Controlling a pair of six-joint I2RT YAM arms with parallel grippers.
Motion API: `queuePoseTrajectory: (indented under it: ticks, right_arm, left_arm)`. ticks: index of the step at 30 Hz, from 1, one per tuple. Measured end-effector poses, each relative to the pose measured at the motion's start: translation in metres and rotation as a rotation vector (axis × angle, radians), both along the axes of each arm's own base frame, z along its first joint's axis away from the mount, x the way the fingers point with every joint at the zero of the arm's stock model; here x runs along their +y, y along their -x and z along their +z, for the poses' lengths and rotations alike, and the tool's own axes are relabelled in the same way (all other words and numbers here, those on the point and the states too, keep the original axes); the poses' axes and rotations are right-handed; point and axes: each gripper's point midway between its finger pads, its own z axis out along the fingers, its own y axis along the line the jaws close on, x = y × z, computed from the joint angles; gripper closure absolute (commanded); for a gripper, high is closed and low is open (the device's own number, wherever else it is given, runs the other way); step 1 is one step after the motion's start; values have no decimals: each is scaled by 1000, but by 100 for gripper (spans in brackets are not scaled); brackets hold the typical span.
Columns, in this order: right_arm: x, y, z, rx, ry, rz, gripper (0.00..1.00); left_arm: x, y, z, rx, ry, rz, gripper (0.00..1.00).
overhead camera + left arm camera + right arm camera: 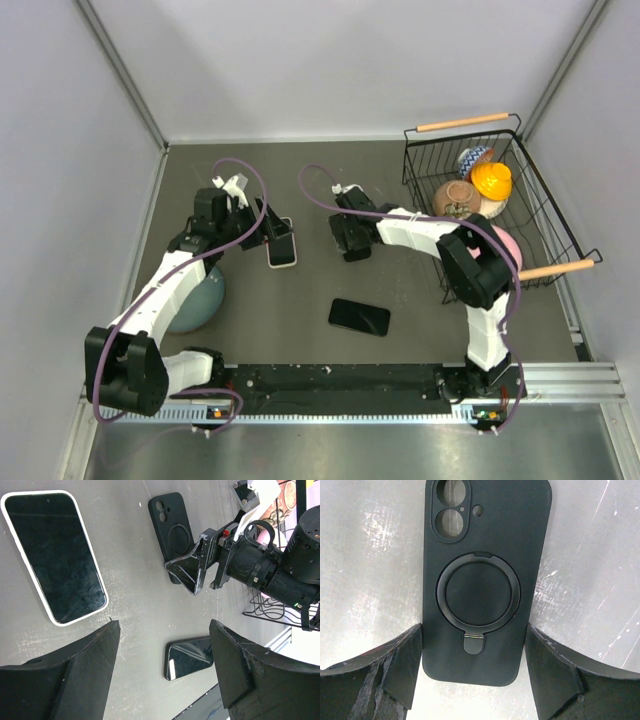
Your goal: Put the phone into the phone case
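The black phone case (pixel 485 580) lies back-up on the table, its ring stand and camera cut-outs showing. My right gripper (pixel 474 630) straddles its lower end, and both fingers (pixel 405 665) press against its long sides. In the top view this gripper (pixel 352 240) covers most of the case (pixel 347 228). A white-rimmed phone (pixel 282 243) lies screen-up to the left, and my left gripper (pixel 265 222) hovers open beside it. The left wrist view shows that phone (pixel 52 555) at upper left, with nothing between the open jaws of my left gripper (pixel 165 625). A second, black phone (pixel 359 317) lies nearer the arm bases.
A wire basket (pixel 530 180) with wooden handles stands at the right, holding a yellow bowl (pixel 491 180) and other items. A teal round object (pixel 200 295) sits under the left arm. Grey walls enclose the table on three sides.
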Motion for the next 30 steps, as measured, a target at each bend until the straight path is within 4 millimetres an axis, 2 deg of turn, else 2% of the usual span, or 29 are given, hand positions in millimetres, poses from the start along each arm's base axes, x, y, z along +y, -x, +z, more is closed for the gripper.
queuePoseTrajectory:
  ticks: [3, 6, 9, 15, 19, 21, 25, 28, 29, 30]
  right_arm:
    - [2, 4, 2, 4, -26, 9, 45]
    - [4, 20, 7, 29, -86, 24, 49]
    - [8, 37, 22, 42, -176, 36, 52]
    - [31, 55, 82, -10, -448, 65, 55]
    - [45, 62, 121, -47, -614, 91, 55]
    - [51, 67, 134, -50, -684, 110, 55]
    - [59, 77, 145, -26, -770, 131, 55]
    - [61, 83, 145, -6, -798, 139, 55]
    - [61, 85, 145, 2, -804, 142, 55]
    - [61, 88, 144, 11, -812, 142, 54]
  left_arm:
    - [-1, 1, 0, 7, 9, 0, 26]
    - [-5, 2, -2, 19, 34, -14, 27]
    - [-14, 1, -7, 39, 74, -40, 27]
    - [-37, 2, -17, 75, 149, -107, 27]
    - [-53, 1, -14, 66, 209, -152, 27]
    - [-60, 2, -7, 48, 254, -169, 27]
    - [-71, 2, 11, -1, 326, -206, 31]
    - [-83, 4, 26, -41, 373, -249, 50]
    - [-88, 4, 30, -51, 389, -263, 65]
    - [-92, 5, 33, -60, 402, -278, 75]
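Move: My right hand already grips the black phone case near its near end, low at the table; the case's middle is about 3 cm ahead of that hand. My open left gripper waits roughly 19 cm to its left, 3 cm back and 15 cm higher, so the case lies 19 cm right, 6 ahead and 15 below my left hand. From my right hand, the loose phone is 19 cm back and 2 right, and the white-cased phone 19 cm left, 1 ahead. Keeping its grip, my right hand lifts the phone case about 14 cm, drawing it back and leftward towards my left gripper and rolling it some 45 degrees, left side up. My left hand meanwhile goes about 9 cm right to meet it, dipping slightly then rising, turning clockwise and tipping its left side down; its fingers come around the case's edge and start to narrow. ##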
